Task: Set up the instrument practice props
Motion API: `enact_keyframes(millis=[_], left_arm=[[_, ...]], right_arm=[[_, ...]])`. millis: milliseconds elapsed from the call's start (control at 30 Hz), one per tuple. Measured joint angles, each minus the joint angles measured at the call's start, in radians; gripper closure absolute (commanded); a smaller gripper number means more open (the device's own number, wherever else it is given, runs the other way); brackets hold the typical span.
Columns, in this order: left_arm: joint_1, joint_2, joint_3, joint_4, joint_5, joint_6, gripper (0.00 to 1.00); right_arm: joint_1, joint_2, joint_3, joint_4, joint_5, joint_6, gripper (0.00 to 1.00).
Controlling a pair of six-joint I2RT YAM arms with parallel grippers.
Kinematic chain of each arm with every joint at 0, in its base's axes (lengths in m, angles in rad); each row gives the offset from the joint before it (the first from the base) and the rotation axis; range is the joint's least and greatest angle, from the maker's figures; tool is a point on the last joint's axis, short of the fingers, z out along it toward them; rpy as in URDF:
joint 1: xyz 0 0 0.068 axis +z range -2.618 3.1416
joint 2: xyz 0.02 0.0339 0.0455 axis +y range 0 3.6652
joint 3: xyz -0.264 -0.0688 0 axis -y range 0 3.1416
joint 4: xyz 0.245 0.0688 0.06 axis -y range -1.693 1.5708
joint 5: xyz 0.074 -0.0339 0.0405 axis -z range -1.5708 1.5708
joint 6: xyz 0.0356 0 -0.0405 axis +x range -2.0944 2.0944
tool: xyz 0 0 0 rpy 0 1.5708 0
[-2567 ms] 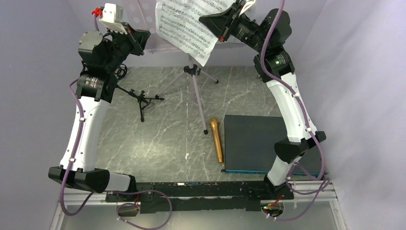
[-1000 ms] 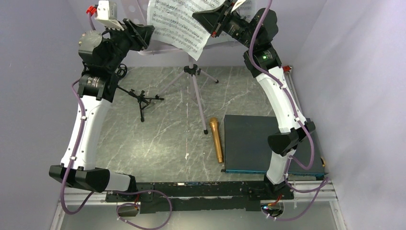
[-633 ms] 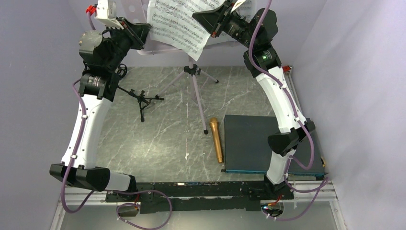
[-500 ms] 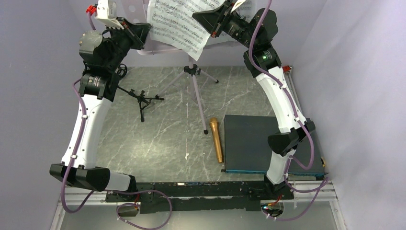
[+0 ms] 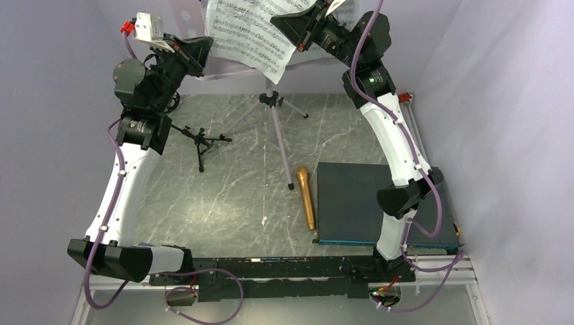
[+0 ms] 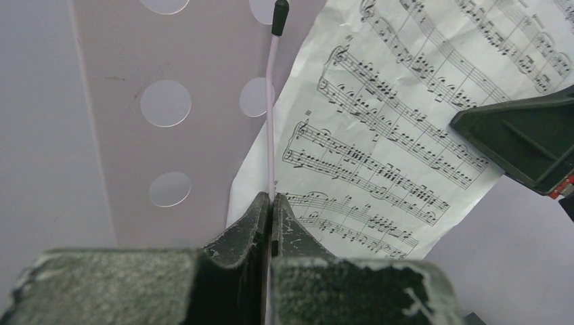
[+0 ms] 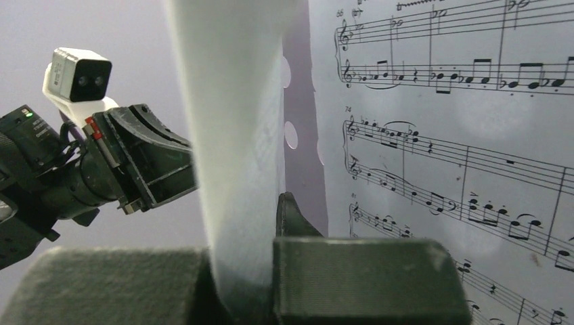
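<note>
The pale perforated music stand (image 5: 188, 19) stands on its silver tripod (image 5: 272, 108) at the table's back. My left gripper (image 5: 203, 49) is shut on the stand's thin page-holder wire (image 6: 271, 135), at the left edge of the white sheet-music pages (image 5: 247, 34). In the left wrist view the jaws (image 6: 271, 200) pinch the wire, with the pages (image 6: 392, 115) to its right. My right gripper (image 5: 296, 28) is shut on the pages; a white sheet (image 7: 230, 122) runs between its jaws (image 7: 267, 203). The gold microphone (image 5: 306, 196) lies mid-table. The black mic stand (image 5: 197, 139) stands at the left.
A dark flat board (image 5: 359, 200) lies at the right front, beside the microphone. The enclosure walls (image 5: 487, 135) stand close on both sides and behind the music stand. My left gripper also shows in the right wrist view (image 7: 149, 169).
Over 2.6 s the right gripper carried the pages slightly left and back toward the stand. The left gripper rose to the stand's left edge; in the last half second the left arm shifted slightly.
</note>
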Motion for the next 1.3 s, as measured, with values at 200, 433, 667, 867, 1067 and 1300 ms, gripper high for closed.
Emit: enact_keyframes(millis=[200, 433, 667, 867, 1067, 1300], left_arm=[[0.000, -0.019, -0.059, 0.083, 0.003, 0.005, 0.97], [0.000, -0.019, -0.070, 0.114, 0.030, 0.031, 0.97], [0.000, -0.019, -0.070, 0.117, 0.050, 0.051, 0.97], [0.000, -0.019, -0.070, 0.118, 0.064, 0.052, 0.97], [0.000, -0.019, -0.071, 0.119, 0.064, 0.063, 0.68], [0.000, -0.047, -0.108, 0.118, 0.051, 0.086, 0.43]], right_arm=[[0.006, 0.018, 0.010, 0.005, 0.002, 0.003, 1.00], [0.020, 0.041, 0.045, 0.006, 0.014, 0.010, 1.00], [0.048, 0.054, 0.064, 0.006, 0.023, 0.009, 1.00], [0.088, 0.078, 0.087, 0.004, 0.032, -0.009, 1.00], [0.133, 0.100, 0.107, -0.008, 0.049, -0.037, 1.00], [0.139, 0.100, 0.107, -0.012, 0.061, -0.055, 1.00]])
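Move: Out at the music stand the right hand holds the right edge of a loose music sheet. The left page rod, its goal, is about 13 cm to its left, 4 cm lower and 1 cm nearer the base. The sheet's middle lies about 8 cm left and 3 cm ahead of it; the sheet already on the stand is some 8 cm ahead and 5 cm right. The left hand pinches that same rod between its fingertips, with the loose sheet's middle about 8 cm to its right and 4 cm ahead. Sliding the loose sheet left behind the held page rod, the right hand keeps its pinch and travels about 6 cm left, slowly at first, with a slight draw back towards the base. The left hand stays nearly in place with the rod clamped, tilting a few degrees up, then opens its fingers about halfway once the right hand has come to rest, letting go of the rod. ##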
